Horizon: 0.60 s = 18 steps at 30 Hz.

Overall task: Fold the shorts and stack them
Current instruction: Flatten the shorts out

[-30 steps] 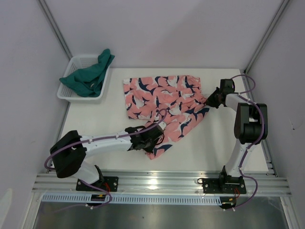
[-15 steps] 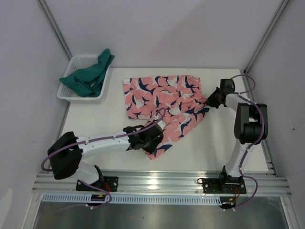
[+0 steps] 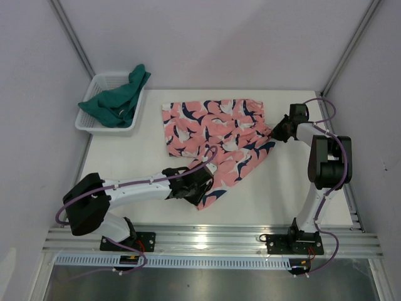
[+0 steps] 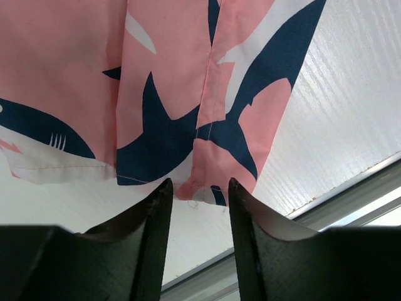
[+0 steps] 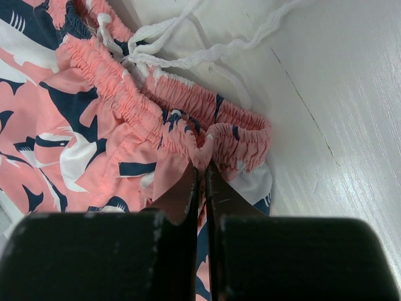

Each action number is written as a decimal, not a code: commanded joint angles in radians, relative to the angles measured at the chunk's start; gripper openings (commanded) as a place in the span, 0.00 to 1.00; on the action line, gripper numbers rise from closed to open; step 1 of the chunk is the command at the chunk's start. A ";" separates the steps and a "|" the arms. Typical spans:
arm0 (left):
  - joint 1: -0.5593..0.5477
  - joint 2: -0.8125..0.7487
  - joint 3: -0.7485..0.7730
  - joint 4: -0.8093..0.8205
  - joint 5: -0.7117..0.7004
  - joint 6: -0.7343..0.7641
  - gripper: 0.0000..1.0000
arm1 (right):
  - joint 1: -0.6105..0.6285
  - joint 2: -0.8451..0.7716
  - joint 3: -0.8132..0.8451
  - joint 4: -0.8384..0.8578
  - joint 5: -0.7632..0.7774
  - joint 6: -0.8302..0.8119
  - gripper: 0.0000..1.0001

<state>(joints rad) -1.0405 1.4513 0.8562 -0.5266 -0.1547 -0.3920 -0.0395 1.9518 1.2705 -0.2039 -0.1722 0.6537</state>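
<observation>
The salmon-pink shark-print shorts (image 3: 213,125) lie spread on the white table, one leg reaching toward the near edge. My left gripper (image 3: 199,183) stands open at that leg's hem corner. In the left wrist view the hem (image 4: 207,188) lies just beyond the open gripper (image 4: 199,191), and nothing is between the fingers. My right gripper (image 3: 279,132) is shut on the shorts' elastic waistband (image 5: 207,135) at the right side, pinching a fold at its tips (image 5: 202,166). The dark teal shorts (image 3: 116,100) sit bunched in the white basket (image 3: 89,124) at the back left.
A white drawstring (image 5: 188,56) trails from the waistband onto the table. An aluminium rail (image 3: 213,238) runs along the table's near edge, close to the left gripper. Frame posts rise at the back corners.
My left gripper has opened and let go of the leg hem, which now lies flat on the table. The right gripper has held its grip and not moved.
</observation>
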 commanded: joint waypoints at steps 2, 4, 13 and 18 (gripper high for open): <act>-0.003 0.009 -0.003 0.013 0.024 0.001 0.39 | -0.005 -0.048 0.003 0.014 0.000 -0.012 0.00; -0.003 0.018 0.001 0.020 0.027 0.002 0.34 | -0.007 -0.048 0.004 0.012 -0.001 -0.012 0.00; -0.004 0.098 0.009 0.057 0.050 0.027 0.33 | -0.010 -0.054 0.000 0.012 -0.003 -0.012 0.00; -0.004 0.138 0.009 0.079 0.072 0.031 0.20 | -0.011 -0.057 -0.003 0.014 -0.006 -0.009 0.00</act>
<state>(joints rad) -1.0405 1.5677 0.8562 -0.4801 -0.1112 -0.3824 -0.0437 1.9408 1.2697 -0.2043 -0.1741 0.6537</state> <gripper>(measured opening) 0.234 0.021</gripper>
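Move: Just below the left hand's open fingers, about 4 cm down and 1 cm or so back and to the right, lies the bunched near hem of the shorts' leg. The other leg's hem is some 21 cm ahead and 7 cm left of the hand, and the gathered waistband about 30 cm ahead and 27 cm right. From the right hand, which still holds that waistband, the near hem lies roughly 31 cm back and 27 cm left. Sinking about 3 cm almost straight down onto the near hem, the left hand closes its partly open fingers and pinches the fabric where the seam meets the edge, the wrist tipping only some 5 degrees. The right hand stays put with its shut grip on the gathered waistband, rising barely at the very end. ##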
